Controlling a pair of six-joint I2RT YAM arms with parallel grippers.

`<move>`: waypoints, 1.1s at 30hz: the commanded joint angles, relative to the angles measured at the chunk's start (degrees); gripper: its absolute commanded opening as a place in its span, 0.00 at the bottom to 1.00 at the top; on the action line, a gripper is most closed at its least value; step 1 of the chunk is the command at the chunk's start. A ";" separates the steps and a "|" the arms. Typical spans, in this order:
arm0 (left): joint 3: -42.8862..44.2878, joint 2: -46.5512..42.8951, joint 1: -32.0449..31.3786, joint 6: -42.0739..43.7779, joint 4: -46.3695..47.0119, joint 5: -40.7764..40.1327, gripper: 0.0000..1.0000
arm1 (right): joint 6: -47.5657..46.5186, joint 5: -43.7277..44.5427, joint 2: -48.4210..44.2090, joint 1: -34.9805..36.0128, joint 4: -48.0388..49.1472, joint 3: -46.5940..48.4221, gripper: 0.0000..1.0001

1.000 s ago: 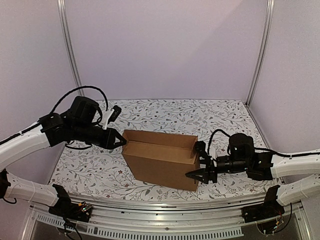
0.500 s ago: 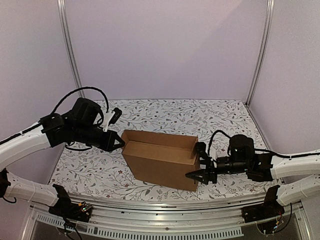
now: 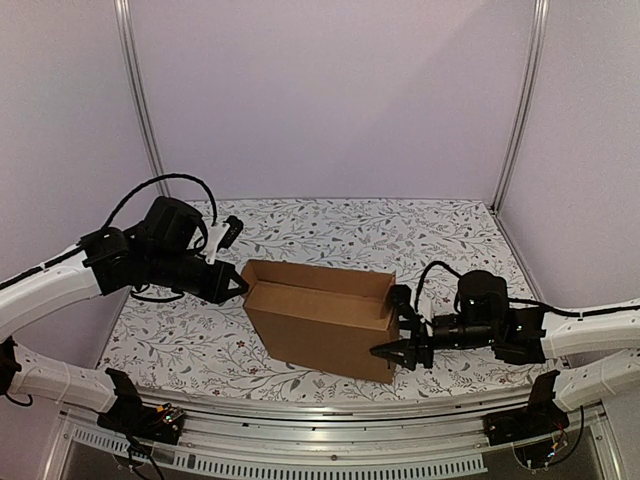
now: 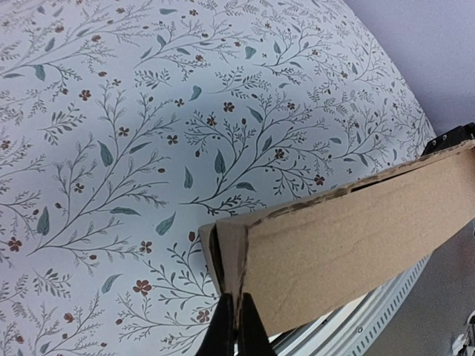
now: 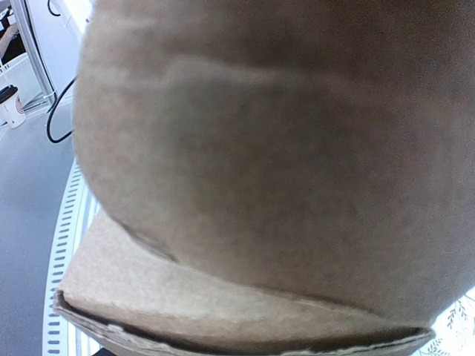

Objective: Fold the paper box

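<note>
The paper box (image 3: pixel 320 322) is brown cardboard, standing partly formed in the middle of the floral table with its top open. At the box's upper left corner, my left gripper (image 3: pixel 240 286) is shut on the cardboard. The left wrist view shows the gripper (image 4: pixel 236 330) pinching the folded corner edge of the box (image 4: pixel 356 230). My right gripper (image 3: pixel 393 326) is at the box's right end with its fingers wide apart, one high and one low against that end. In the right wrist view, blurred cardboard of the box (image 5: pixel 282 148) fills the frame and hides the fingers.
The floral tablecloth (image 3: pixel 350 230) runs back to lilac walls with metal posts (image 3: pixel 140 110) at the corners. A metal rail (image 3: pixel 320 415) lines the near edge, with both arm bases beside it.
My left gripper has closed fully on the box's left corner, and that corner has shifted slightly left. The right arm has not moved.
</note>
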 commanded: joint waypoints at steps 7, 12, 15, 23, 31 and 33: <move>-1.70 0.02 -2.29 -0.27 0.30 -0.02 0.00 | 0.71 4.87 -1.08 0.68 0.58 -2.08 0.51; -2.40 0.68 -3.65 -0.69 0.88 -1.49 0.00 | 1.17 5.87 -1.68 0.71 1.42 -3.30 0.54; -2.95 1.38 -4.70 -1.06 1.18 -2.33 0.00 | 1.76 6.77 -1.93 0.68 2.45 -4.41 0.58; -4.66 2.47 -6.78 -2.14 2.25 -4.12 0.00 | 2.98 9.70 -4.70 0.72 4.81 -7.93 0.73; -5.20 3.80 -8.76 -3.48 4.09 -4.19 0.00 | 7.31 12.35 -7.30 0.65 8.49 -11.24 0.84; -4.92 4.48 -9.20 -3.85 4.33 -4.13 0.00 | 7.64 12.88 -7.60 0.65 8.92 -11.49 0.93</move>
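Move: The left hand already pinches the paper box's left rim corner; the box's middle lies about 11 cm to its right, 4 cm back and 5 cm lower. The right hand is at the box's lower right corner, the box's middle some 9 cm to its left, 3 cm ahead and about level. The box's right end is roughly 3 cm ahead of the right hand, level sideways. Keeping its pinch, the left hand draws right about 3 cm; the right backs off right and down, fingers opening. ##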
